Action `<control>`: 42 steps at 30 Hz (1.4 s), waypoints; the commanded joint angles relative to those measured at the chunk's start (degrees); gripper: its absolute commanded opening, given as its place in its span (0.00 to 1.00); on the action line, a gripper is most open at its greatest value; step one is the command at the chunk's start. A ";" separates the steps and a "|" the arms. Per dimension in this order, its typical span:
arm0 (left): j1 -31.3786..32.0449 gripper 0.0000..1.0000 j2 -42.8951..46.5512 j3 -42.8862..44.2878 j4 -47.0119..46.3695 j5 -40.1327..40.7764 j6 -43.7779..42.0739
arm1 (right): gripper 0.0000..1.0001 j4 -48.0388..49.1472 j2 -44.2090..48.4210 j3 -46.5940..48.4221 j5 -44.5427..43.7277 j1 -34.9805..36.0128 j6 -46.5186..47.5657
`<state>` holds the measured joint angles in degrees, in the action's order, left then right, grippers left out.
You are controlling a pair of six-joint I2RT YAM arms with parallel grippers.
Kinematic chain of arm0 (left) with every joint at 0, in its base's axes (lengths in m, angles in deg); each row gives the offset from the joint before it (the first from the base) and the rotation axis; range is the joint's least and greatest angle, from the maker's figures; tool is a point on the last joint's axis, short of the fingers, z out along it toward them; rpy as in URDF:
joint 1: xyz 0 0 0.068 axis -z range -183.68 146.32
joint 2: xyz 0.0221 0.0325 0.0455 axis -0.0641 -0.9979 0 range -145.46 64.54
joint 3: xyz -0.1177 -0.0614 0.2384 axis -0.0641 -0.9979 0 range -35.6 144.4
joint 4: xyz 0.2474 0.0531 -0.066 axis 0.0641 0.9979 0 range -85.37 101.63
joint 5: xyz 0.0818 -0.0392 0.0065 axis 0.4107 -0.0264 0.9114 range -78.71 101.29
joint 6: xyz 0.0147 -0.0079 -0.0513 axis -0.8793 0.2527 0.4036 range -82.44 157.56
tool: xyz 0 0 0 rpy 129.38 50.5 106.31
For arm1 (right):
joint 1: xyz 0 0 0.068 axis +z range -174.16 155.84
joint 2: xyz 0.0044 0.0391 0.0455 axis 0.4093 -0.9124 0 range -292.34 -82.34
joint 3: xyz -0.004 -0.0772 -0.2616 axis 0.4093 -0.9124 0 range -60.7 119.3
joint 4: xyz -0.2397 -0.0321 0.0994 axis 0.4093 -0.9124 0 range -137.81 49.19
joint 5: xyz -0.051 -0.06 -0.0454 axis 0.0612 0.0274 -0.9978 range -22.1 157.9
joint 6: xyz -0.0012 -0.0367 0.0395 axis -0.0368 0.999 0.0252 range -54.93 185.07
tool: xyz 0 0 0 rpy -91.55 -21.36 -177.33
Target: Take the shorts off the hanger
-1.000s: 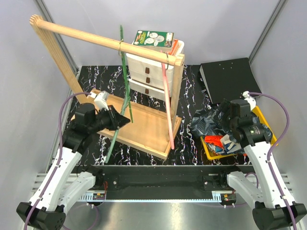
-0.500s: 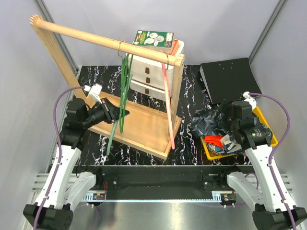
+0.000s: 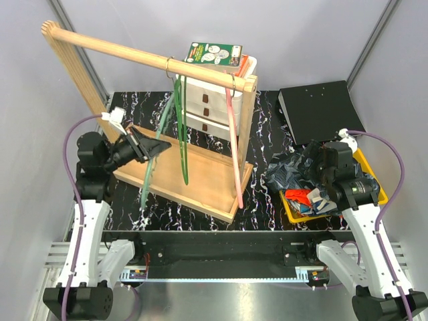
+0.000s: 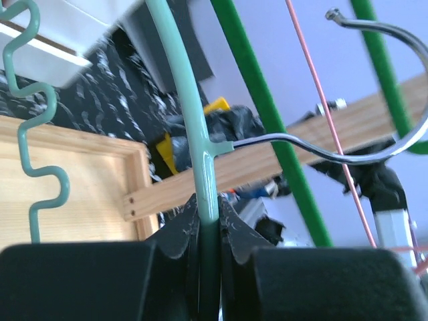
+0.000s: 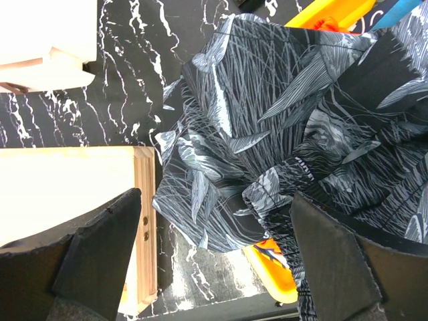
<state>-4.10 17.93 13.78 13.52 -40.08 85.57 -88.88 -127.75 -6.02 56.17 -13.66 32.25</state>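
Note:
My left gripper (image 3: 152, 148) is shut on a bare mint-green hanger (image 3: 148, 177), low on its neck (image 4: 200, 167); the left gripper (image 4: 208, 224) has the plastic pinched tight between its jaws. The hanger's metal hook (image 4: 384, 144) shows free against the wall. The shorts lie at the right: a dark patterned pair (image 3: 291, 170) draped over the yellow bin (image 3: 374, 177), with orange (image 3: 301, 196) and blue-white (image 3: 322, 200) cloth beside it. My right gripper (image 3: 321, 167) hovers open over the dark shorts (image 5: 281, 100), and the right gripper (image 5: 214, 261) holds nothing.
A wooden rack with a top rod (image 3: 134, 53) and a base board (image 3: 207, 180) stands mid-table. A dark green hanger (image 3: 180, 134) and a pink hanger (image 3: 234, 147) hang from the rod. White drawers (image 3: 207, 93) stand behind, and a black box (image 3: 321, 110) sits at the back right.
My left arm has drawn back to the left with the mint hanger, pulling it away from the dark green one, which has swung back under the rod. The right arm has stayed put.

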 commanded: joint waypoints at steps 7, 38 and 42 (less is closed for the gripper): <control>-1.77 0.00 1.35 19.33 7.47 14.02 -6.71 | 1.00 -0.62 0.32 1.40 2.41 0.31 1.00; -1.77 0.00 -10.69 26.99 -14.86 8.84 15.01 | 1.00 -3.69 0.06 9.21 0.48 0.31 2.32; -1.68 0.00 -11.31 28.13 -14.86 8.66 15.53 | 1.00 -5.97 -0.03 13.78 -0.23 0.31 2.85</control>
<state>-5.94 5.15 38.15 9.06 -30.51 100.43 -93.65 -128.03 2.26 57.84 -13.66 33.54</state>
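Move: The light green hanger is in my left hand, and the spot on the wooden rail for its hook lies about 10 cm ahead of that hand, 4 cm to its left and 20 cm above. The dark green hanger hangs some 5 cm to the hand's right, 3 cm ahead and 5 cm higher; the pink hanger hangs about 15 cm to its right, 2 cm ahead. From my right hand that rail spot is roughly 40 cm left, 10 cm ahead and 30 cm up. Keeping the light green hanger pinched, my left hand lifts it about 14 cm, drifting slightly left and turning counter-clockwise some 10 degrees, then carries it about 5 cm forward so that its hook comes up against the rail and bears on the rack; there it stays. My right hand, wide open over the dark shorts, rises about 3 cm late on. ##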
